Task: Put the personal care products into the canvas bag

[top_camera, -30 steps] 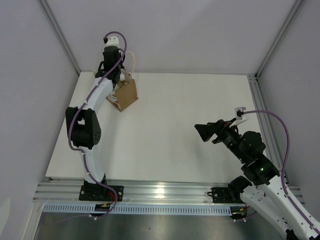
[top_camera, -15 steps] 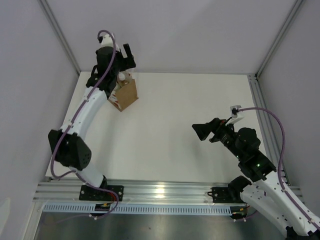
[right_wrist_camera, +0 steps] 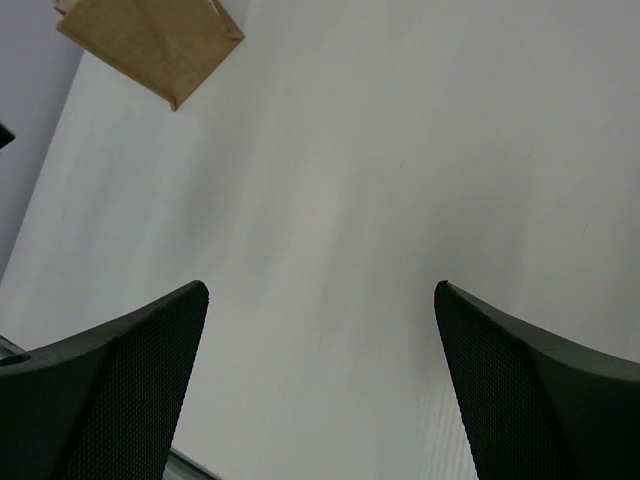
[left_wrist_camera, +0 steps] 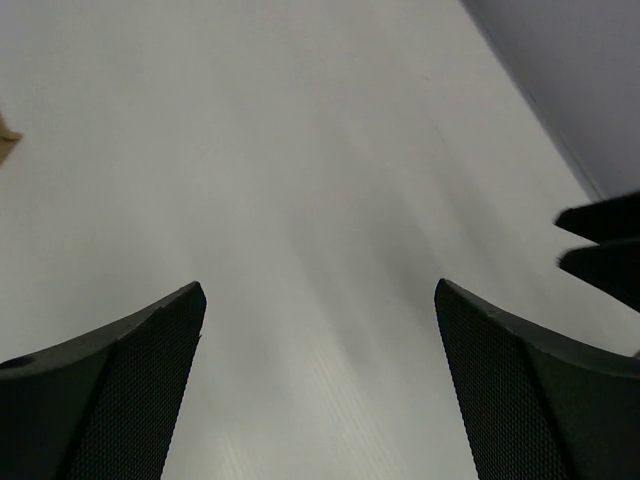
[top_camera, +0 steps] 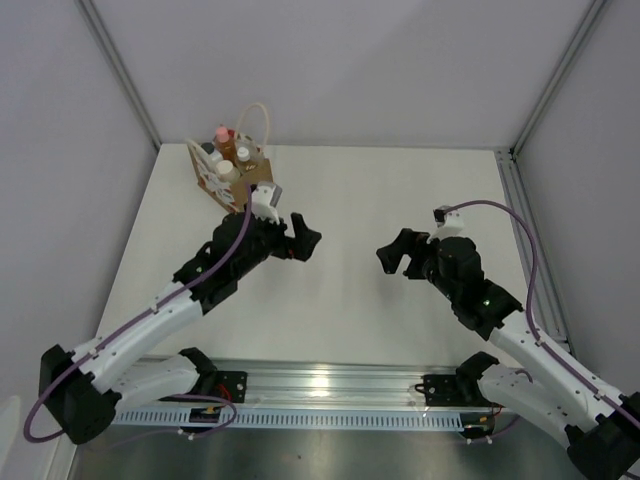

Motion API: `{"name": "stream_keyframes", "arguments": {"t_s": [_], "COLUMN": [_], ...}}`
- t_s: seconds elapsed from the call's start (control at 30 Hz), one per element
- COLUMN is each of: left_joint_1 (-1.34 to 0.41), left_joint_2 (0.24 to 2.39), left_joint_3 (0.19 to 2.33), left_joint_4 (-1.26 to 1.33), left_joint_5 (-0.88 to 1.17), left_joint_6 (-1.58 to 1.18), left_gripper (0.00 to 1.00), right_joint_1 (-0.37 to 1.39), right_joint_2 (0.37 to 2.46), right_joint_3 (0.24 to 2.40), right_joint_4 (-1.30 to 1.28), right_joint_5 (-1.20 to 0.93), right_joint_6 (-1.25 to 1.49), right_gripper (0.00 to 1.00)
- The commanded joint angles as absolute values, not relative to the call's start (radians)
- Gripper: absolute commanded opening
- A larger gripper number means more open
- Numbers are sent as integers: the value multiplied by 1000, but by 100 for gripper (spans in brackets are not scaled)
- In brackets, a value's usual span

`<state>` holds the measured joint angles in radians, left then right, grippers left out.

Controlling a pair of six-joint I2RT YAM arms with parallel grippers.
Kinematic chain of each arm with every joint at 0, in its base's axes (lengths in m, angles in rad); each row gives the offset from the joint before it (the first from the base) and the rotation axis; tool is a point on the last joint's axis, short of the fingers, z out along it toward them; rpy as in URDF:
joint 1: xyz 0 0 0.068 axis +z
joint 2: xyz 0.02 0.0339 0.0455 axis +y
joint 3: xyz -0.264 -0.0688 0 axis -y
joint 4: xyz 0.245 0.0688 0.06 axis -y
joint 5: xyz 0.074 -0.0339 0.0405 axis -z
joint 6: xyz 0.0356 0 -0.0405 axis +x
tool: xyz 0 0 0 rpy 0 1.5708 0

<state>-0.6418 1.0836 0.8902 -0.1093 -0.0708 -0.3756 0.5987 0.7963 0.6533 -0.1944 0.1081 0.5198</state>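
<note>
The canvas bag (top_camera: 228, 178) stands at the table's far left corner, tan with a white lacy side and a cream loop handle. Several personal care products (top_camera: 232, 153) poke up inside it: a pink-capped one, an amber one and a white-capped one. My left gripper (top_camera: 304, 240) hovers open over the middle of the table, well in front of the bag, with nothing between its fingers (left_wrist_camera: 150, 370). My right gripper (top_camera: 391, 256) faces it from the right, open and empty too. A corner of the bag (right_wrist_camera: 150, 40) shows at the top left of the right wrist view.
White table surface (top_camera: 400, 200) fills the middle and right. Grey walls close the back and sides, with metal frame posts (top_camera: 120, 75) at the far corners. An aluminium rail (top_camera: 330, 385) runs along the near edge by the arm bases.
My left arm has pulled back from above the bag to the table's middle and its gripper has opened. The bottles now show in the bag. My right gripper moved slightly left and opened wider.
</note>
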Motion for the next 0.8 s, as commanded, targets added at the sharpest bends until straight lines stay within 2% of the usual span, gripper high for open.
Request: {"name": "stream_keyframes", "arguments": {"t_s": [0.0,0.2,0.37,0.77], "left_joint_1": [-724,-785,-821,-828], "left_joint_2": [938,787,686,663], "left_joint_3": [780,612,598,577], "left_joint_4": [-12,98,103,112], "left_joint_5": [-57,-8,37,28], "left_joint_6": [-390,-405,-431,-426], "left_gripper": [99,99,99,99], "right_joint_1": [627,696,716,715], "right_joint_2": [811,834,833,776], "right_joint_3": [716,727,720,684], "right_joint_4": [-195,-181,-155,-118], "right_joint_5": [138,190,172,206], "right_joint_6": [509,486,466,453], "right_gripper": [99,99,100,99]}}
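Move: All the products already stand in the canvas bag. From the empty left hand, the bag's middle lies about 28 cm ahead, 20 cm to the left and 15 cm lower. The pink-capped bottle inside it is some 33 cm ahead and 23 cm left of that hand, and the white-capped bottle about 30 cm ahead and 19 cm left. From the right hand the bag is roughly 32 cm ahead and 40 cm left, about 11 cm lower. Keep backing the open, empty left gripper away from the filled bag, about 10 cm towards its base, level at first, then rising some 3 cm and easing to a stop; swing its fingers clockwise and tip them up about 15 degrees as it goes. Shift the right gripper, also wide open and empty, 2 cm left, then lift it about as much. ##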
